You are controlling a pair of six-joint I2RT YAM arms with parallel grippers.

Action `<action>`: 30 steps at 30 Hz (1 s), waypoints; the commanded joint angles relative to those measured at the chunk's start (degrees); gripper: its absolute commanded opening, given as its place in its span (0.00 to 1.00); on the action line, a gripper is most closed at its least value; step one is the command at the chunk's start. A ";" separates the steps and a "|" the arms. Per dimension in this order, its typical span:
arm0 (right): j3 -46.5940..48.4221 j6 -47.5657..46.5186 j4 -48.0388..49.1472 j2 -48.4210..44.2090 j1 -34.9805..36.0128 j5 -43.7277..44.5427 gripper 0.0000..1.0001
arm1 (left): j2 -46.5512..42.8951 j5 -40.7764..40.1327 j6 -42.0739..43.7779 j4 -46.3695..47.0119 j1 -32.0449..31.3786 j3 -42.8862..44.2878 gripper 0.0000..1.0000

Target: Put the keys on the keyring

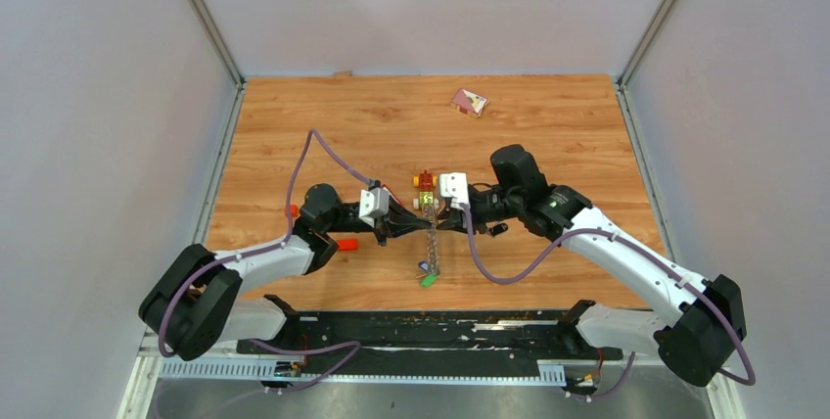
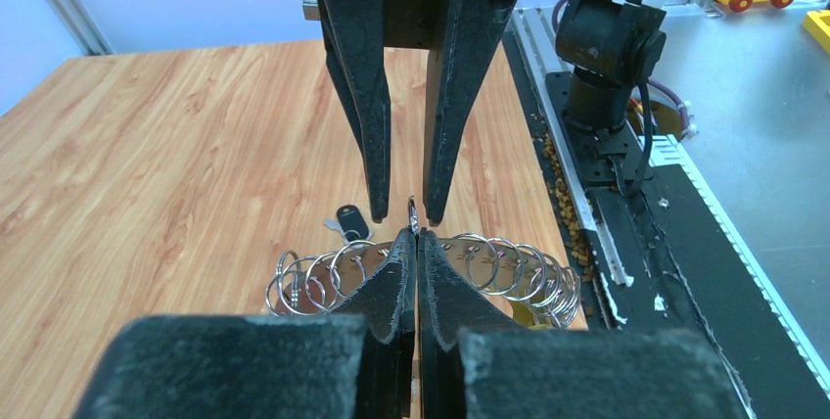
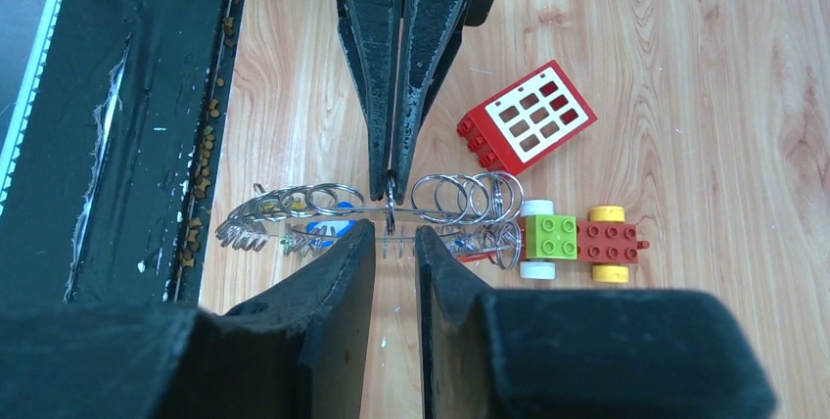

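The keyring [image 1: 432, 243] hangs edge-on between both arms above the table, a thin wire hoop strung with many small split rings [image 2: 499, 264]. My left gripper [image 2: 417, 235] is shut on the hoop's wire; the right wrist view shows the same pinch from above [image 3: 391, 184]. My right gripper [image 3: 394, 235] faces it, open, its fingertips either side of the wire and a small ring. Keys with a blue head [image 3: 321, 230] and a green head [image 1: 428, 281] lie on the table below the keyring. A black-headed key [image 2: 349, 219] lies loose on the table below.
A toy car [image 3: 579, 240] of red, green and yellow bricks stands just beyond the keyring. A red window brick [image 3: 526, 117] lies near the middle of the table. A small orange-red piece [image 1: 347, 243] lies by the left arm. The black base rail [image 1: 431, 326] runs along the near edge.
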 commanded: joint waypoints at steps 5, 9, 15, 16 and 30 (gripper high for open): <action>0.06 0.26 2.77 -0.05 0.14 -1.81 0.19 | 0.51 1.22 -1.06 5.69 -0.22 -0.15 0.00; 0.01 0.26 2.91 0.37 0.49 -1.73 0.19 | 0.67 1.26 -1.51 6.23 -0.22 -0.13 0.00; 0.12 0.28 3.03 0.80 0.92 -1.47 0.17 | 0.81 1.45 -1.62 6.50 -0.17 -0.15 0.00; 0.19 0.28 3.04 0.83 0.93 -1.46 0.16 | 0.91 1.50 -1.62 6.52 -0.18 -0.15 0.00; -0.88 -4.44 2.43 -2.11 1.24 2.75 0.00 | 0.85 1.77 5.10 -0.72 -0.16 1.12 0.00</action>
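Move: The keyring's upright wire loop, pinched in my left fingertips, is only about 1 cm left of my right hand, level with it; from my left hand it is about 1 cm to the right. On the table some 17 cm below, the toy car lies about 13 cm ahead of my right hand and 1 cm left, the red window block 9 cm ahead and 10 cm left, the black fob 3 cm ahead and 13 cm right. I shut my right fingers from about a quarter open until their tips meet on the keyring's wire loop, right at my left fingertips, while the right hand eases only about half a centimetre down and left, without turning. My left hand stays put and keeps its pinch on the keyring as a steady hold. ##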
